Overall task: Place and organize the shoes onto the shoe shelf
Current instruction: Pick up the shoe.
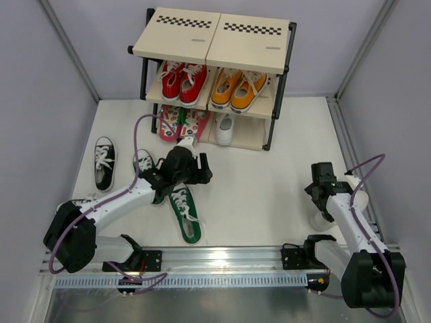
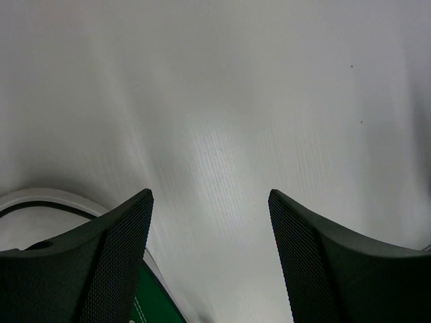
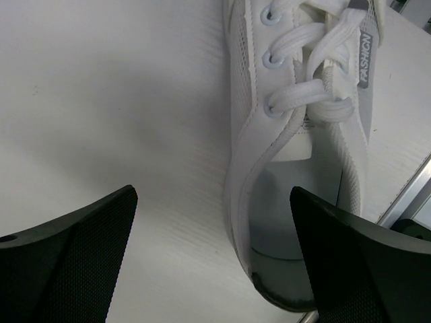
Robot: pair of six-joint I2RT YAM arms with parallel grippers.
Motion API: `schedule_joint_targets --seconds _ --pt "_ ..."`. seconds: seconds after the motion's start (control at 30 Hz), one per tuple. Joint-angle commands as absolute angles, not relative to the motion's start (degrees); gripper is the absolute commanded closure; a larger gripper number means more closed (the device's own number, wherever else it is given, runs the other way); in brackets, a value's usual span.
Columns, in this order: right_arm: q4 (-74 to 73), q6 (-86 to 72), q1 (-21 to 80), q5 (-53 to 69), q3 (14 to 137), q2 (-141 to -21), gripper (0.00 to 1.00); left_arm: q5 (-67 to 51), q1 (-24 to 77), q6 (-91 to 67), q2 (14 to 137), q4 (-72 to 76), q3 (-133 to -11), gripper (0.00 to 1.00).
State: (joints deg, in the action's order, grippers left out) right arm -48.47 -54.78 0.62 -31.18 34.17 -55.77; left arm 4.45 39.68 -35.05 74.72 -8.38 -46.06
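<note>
The shoe shelf (image 1: 182,42) stands at the back. Pink flip-flops (image 1: 178,122) and one small white shoe (image 1: 224,128) sit on its bottom tier. On the floor lie a green sneaker (image 1: 186,214) and a black sneaker (image 1: 104,163). A second black sneaker (image 1: 143,161) is partly hidden under my left arm. My left gripper (image 1: 196,169) (image 2: 210,195) is open over bare floor, with green canvas (image 2: 151,303) at its lower left. My right gripper (image 1: 322,183) (image 3: 214,195) is open above the heel of the other white shoe (image 3: 296,134) (image 1: 320,219).
Red sneakers (image 1: 182,82) and orange sneakers (image 1: 237,89) fill the shelf's middle tier. Grey walls close in both sides. A metal rail (image 1: 222,259) runs along the near edge by the arm bases, close to the white shoe's heel.
</note>
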Motion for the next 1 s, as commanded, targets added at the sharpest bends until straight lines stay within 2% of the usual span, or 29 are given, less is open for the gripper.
schedule_joint_targets --seconds 0.0,0.17,0.27,0.33,0.37,0.4,0.43,0.5,0.63,0.8,0.97 --pt "-41.15 -54.41 -2.10 -30.59 31.03 -55.98 0.00 3.78 39.81 -33.57 73.56 -10.72 -46.76 0.27" --pt "-36.22 -52.21 -6.23 -27.77 30.85 -60.99 0.01 3.69 39.81 -34.98 74.44 -10.46 -46.67 0.27" --pt "-33.76 -52.03 -6.68 -27.34 30.68 -64.15 0.05 4.22 39.82 -35.59 75.06 -10.46 -46.93 0.28" --pt "-31.57 -52.03 -6.68 -26.46 29.89 -65.03 0.20 4.57 39.81 -35.86 75.15 -11.07 -47.20 0.28" --pt "-30.68 -51.94 -6.68 -25.93 29.53 -65.04 0.30 4.92 39.81 -35.95 75.15 -11.42 -47.37 0.28" --pt "-29.89 -51.77 -6.59 -25.23 29.27 -64.87 0.44 5.18 39.81 -36.03 75.15 -11.86 -47.72 0.28" --pt "-29.19 -51.07 -6.68 -23.66 29.01 -64.34 0.71 5.45 39.81 -35.95 74.97 -12.39 -48.25 0.28" --pt "-29.62 -50.54 -6.59 -22.68 29.18 -63.20 0.95 6.41 39.82 -35.77 74.27 -13.62 -48.69 0.28" --pt "-30.06 -46.42 -6.42 -19.44 29.36 -56.62 0.97 7.91 39.81 -34.72 73.04 -13.97 -48.96 0.27" --pt "-28.83 -43.51 -3.00 -11.09 28.13 -42.05 0.97 6.77 39.82 -35.50 74.26 -13.01 -48.78 0.28" --pt "-28.92 -44.47 7.19 -7.03 27.77 -37.44 0.97 7.73 39.81 -36.65 74.18 -12.66 -47.64 0.28"
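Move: The white shoe left on the table has its middle about 5 cm to the right of the right hand, 2 cm back and 4 cm below, heel nearest the hand and toe pointing away to the right. The white shoe already on the shelf's lowest tier stands some 34 cm left and 22 cm ahead of that hand; the empty slot beside it is 26 cm left and 21 cm ahead. From the left hand the white shoe on the table lies about 45 cm right, 13 cm back and 10 cm lower. The open right hand sinks about 4 cm, easing 2 cm to the right over the shoe's opening, and shuts almost fully, pinching the collar wall on the shoe's far side with one finger inside and one outside. Keeping that pinch, it lifts some 7 cm while swinging about 8 cm left and 5 cm forward, gaining speed towards the shelf, with the wrist turning roughly 20 degrees counter-clockwise and the fingers tipping upward. ##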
